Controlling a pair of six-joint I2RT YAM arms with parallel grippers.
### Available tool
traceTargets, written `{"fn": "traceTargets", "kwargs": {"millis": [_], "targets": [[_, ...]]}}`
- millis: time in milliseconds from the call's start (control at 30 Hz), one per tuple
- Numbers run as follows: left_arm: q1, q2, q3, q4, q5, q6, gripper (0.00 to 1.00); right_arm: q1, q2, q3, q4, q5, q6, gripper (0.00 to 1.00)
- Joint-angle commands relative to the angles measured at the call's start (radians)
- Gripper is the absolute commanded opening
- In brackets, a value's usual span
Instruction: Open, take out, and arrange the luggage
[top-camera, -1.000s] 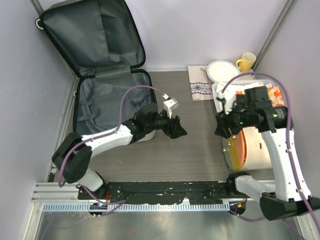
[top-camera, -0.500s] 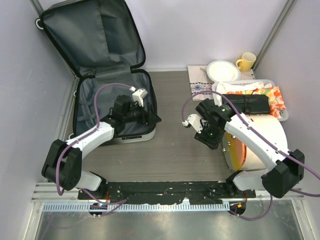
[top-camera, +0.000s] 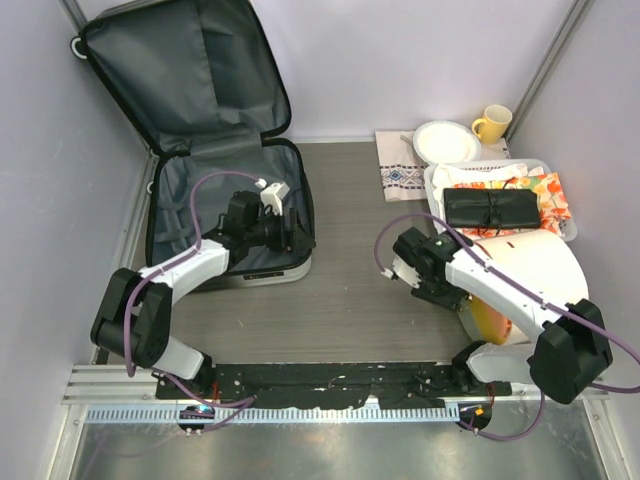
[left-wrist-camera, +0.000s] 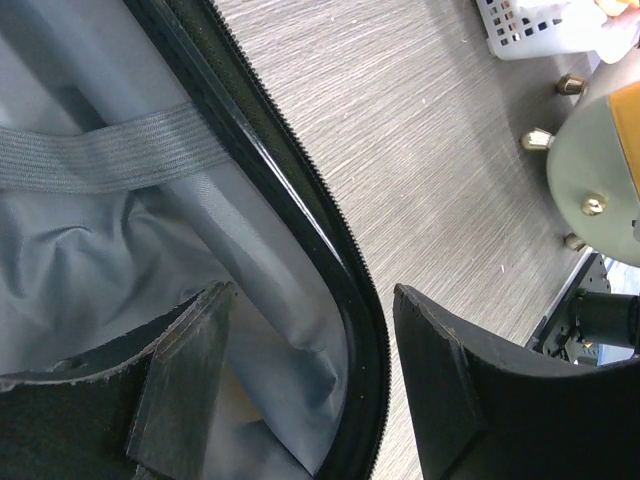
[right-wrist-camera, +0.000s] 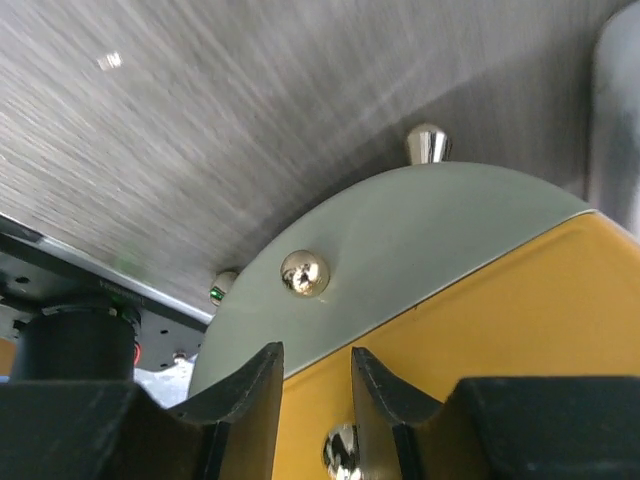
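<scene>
The luggage (top-camera: 195, 210) lies open at the left, dark grey lining up, its lid (top-camera: 170, 70) leaning on the back wall. My left gripper (top-camera: 300, 232) is open at the lower half's right rim. In the left wrist view its jaws (left-wrist-camera: 312, 290) straddle the black zipper rim (left-wrist-camera: 300, 190), one finger over the lining (left-wrist-camera: 90, 250), the other over the table. My right gripper (top-camera: 452, 297) sits low against the end of a white drum-shaped bag (top-camera: 535, 265). In the right wrist view its jaws (right-wrist-camera: 315, 350) are narrowly apart before the bag's grey and yellow studded end (right-wrist-camera: 400, 240), nothing between them.
A white slatted basket (top-camera: 436, 185) at the right holds a black pouch (top-camera: 490, 208) and an orange patterned cloth (top-camera: 550, 190). Behind it are a white plate (top-camera: 445, 140), a yellow mug (top-camera: 492, 123) and an embroidered cloth (top-camera: 400, 178). Walls close in on both sides.
My left gripper moved back from the table's middle to the luggage rim. My right arm swung down from the basket to the drum bag's end, its jaws narrowing.
</scene>
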Motion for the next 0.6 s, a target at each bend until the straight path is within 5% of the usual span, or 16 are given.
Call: {"fn": "traceTargets", "kwargs": {"millis": [0, 267, 567], "targets": [[0.000, 0.022, 0.051, 0.038, 0.037, -0.011, 0.69, -0.038, -0.085, -0.119, -0.167, 0.122, 0.002, 0.39], [0.000, 0.031, 0.061, 0.053, 0.051, -0.014, 0.70, -0.293, -0.064, -0.103, -0.055, 0.204, -0.141, 0.40], [0.000, 0.030, 0.063, 0.052, 0.054, -0.010, 0.70, -0.341, 0.083, 0.014, 0.058, 0.178, -0.145, 0.43]]}}
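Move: The cream drum lies to the right hand's right, its middle roughly 15 cm that way, 4 cm ahead and a few centimetres lower; its orange front is already right at the fingertips. The filled white basket is about 23 cm ahead and 8 cm to the right of this hand, with the black pouch on top some 21 cm ahead and 6 cm right. From the left hand, the drum is about 48 cm to the right and 10 cm back. The right fingers stay against the drum's orange front and keep pushing the drum to the robot's right, about 9 cm in all. The hand first draws back some 3 cm as it pushes, then eases forward a couple of centimetres at the end, fingertips tilting about 10 degrees to the right and the wrist turning slightly clockwise. The gripper stays partly open. ##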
